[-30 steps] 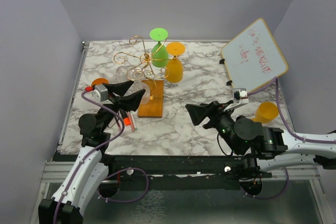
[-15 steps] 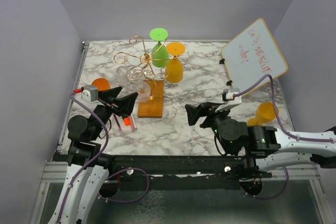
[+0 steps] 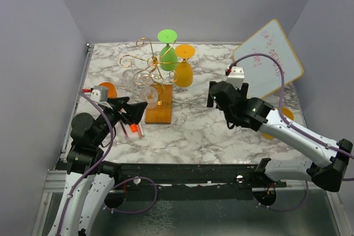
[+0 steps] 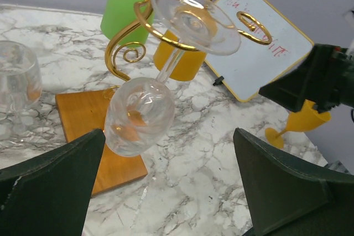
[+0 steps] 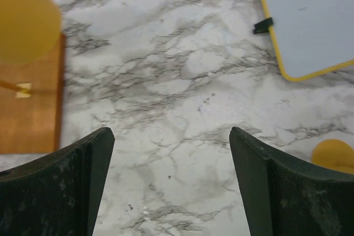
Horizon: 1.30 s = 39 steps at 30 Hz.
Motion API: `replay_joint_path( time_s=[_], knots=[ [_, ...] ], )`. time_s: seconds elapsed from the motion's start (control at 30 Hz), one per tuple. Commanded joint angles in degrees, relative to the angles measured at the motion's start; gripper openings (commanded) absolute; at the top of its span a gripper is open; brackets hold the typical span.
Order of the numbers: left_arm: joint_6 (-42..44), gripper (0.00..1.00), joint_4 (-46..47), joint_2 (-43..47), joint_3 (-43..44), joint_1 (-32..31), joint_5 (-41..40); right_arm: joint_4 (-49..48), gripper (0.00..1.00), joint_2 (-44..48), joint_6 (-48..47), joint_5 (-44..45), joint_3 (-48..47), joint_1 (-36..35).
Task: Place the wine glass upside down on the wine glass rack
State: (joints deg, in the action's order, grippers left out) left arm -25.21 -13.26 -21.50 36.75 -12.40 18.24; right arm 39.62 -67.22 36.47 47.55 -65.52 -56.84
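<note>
A clear wine glass (image 4: 139,115) hangs upside down from a curled arm of the gold wine glass rack (image 4: 123,48). Its foot (image 4: 193,17) is caught in the wire and its bowl hangs over the rack's wooden base (image 4: 83,115). From above, this glass (image 3: 149,94) sits just beyond my left gripper (image 3: 138,105). That left gripper (image 4: 168,136) is open and empty, a little short of the bowl. My right gripper (image 3: 214,95) is also open, right of the rack. The right gripper (image 5: 171,131) has only marble between its fingers.
A green glass (image 3: 168,54) and an orange glass (image 3: 184,71) hang on the rack. A second clear glass (image 3: 130,79) is at its left. A whiteboard (image 3: 269,56) leans at the back right. A yellow glass (image 4: 301,122) lies near it. Red markers (image 3: 134,130) lie near the left arm.
My left gripper has opened wide and drawn back towards the near left, leaving the clear glass hanging on the rack. The right arm has swung down and away, towards the whiteboard.
</note>
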Motion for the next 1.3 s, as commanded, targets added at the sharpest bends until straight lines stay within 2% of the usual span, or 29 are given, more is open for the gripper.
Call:
replay_joint_path(
  time_s=[0.0, 0.2, 0.33, 0.43, 0.6, 0.8, 0.9, 1.1, 1.13, 1.27],
  knots=[
    [1.6, 0.99, -2.9, -4.1, 6.3, 0.1, 8.0, 14.6, 0.9, -1.9, 2.2, -6.2, -4.3, 9.9],
    [4.4, 0.99, -2.5, -5.1, 12.9, 0.1, 13.6, 24.4, 0.9, 2.0, 5.8, -3.6, 0.1, 24.2],
    [5.1, 0.99, -1.4, -5.2, 15.9, 0.0, 13.5, 26.2, 0.9, 6.3, 8.7, 0.1, 3.3, 29.0],
    [3.4, 0.99, 1.2, -5.6, 16.3, 0.0, 13.4, 24.0, 0.9, 7.2, 8.3, 0.8, 4.8, 31.0],
    [-1.8, 0.99, 7.0, -7.6, 16.1, -1.9, 16.0, 21.1, 0.9, 3.7, 7.7, -1.9, 5.1, 34.2],
    [-2.8, 0.99, 7.1, -10.7, 20.7, -4.5, 16.7, 16.0, 0.87, 3.6, 4.5, -8.6, 7.7, 40.0],
    [-3.7, 0.99, 7.9, -11.4, 21.5, -4.5, 16.3, 13.7, 0.77, 4.6, 3.6, -13.1, 9.7, 42.1],
    [-5.6, 0.99, 7.9, -14.8, 24.5, -4.5, 16.2, 13.0, 0.48, 7.7, 1.7, -14.0, 9.8, 42.2],
    [-6.1, 0.99, 7.1, -16.3, 26.3, -4.5, 17.2, 13.0, 0.42, 8.0, 1.3, -13.9, 9.7, 42.2],
    [-9.1, 0.99, 6.5, -22.1, 33.4, -4.5, 24.4, 14.0, 0.1, 7.7, 0.4, -14.5, 8.2, 42.2]
  ],
)
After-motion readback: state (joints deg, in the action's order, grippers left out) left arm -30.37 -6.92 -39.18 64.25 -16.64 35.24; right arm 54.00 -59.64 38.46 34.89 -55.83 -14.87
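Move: The last orange wine glass stands upright some 24 cm to the right of the right hand, about 3 cm nearer the base and 14 cm lower. The whiteboard's near corner is roughly 10 cm ahead and 20 cm right of that hand, and the hung orange glass 17 cm left and 5 cm ahead. From the left hand the standing glass is about 50 cm right and 3 cm farther out; the hung clear glass is 6 cm ahead and 3 cm right. Swing the open right gripper about 20 cm right and some 8 cm down to the standing orange glass, turning it clockwise some 35 degrees and tipping its fingers further down, then close them to pinch the cup's left rim and ease up slightly. Meanwhile raise the left gripper, still wide open, away from the hung clear glass, drawing it slightly right. ##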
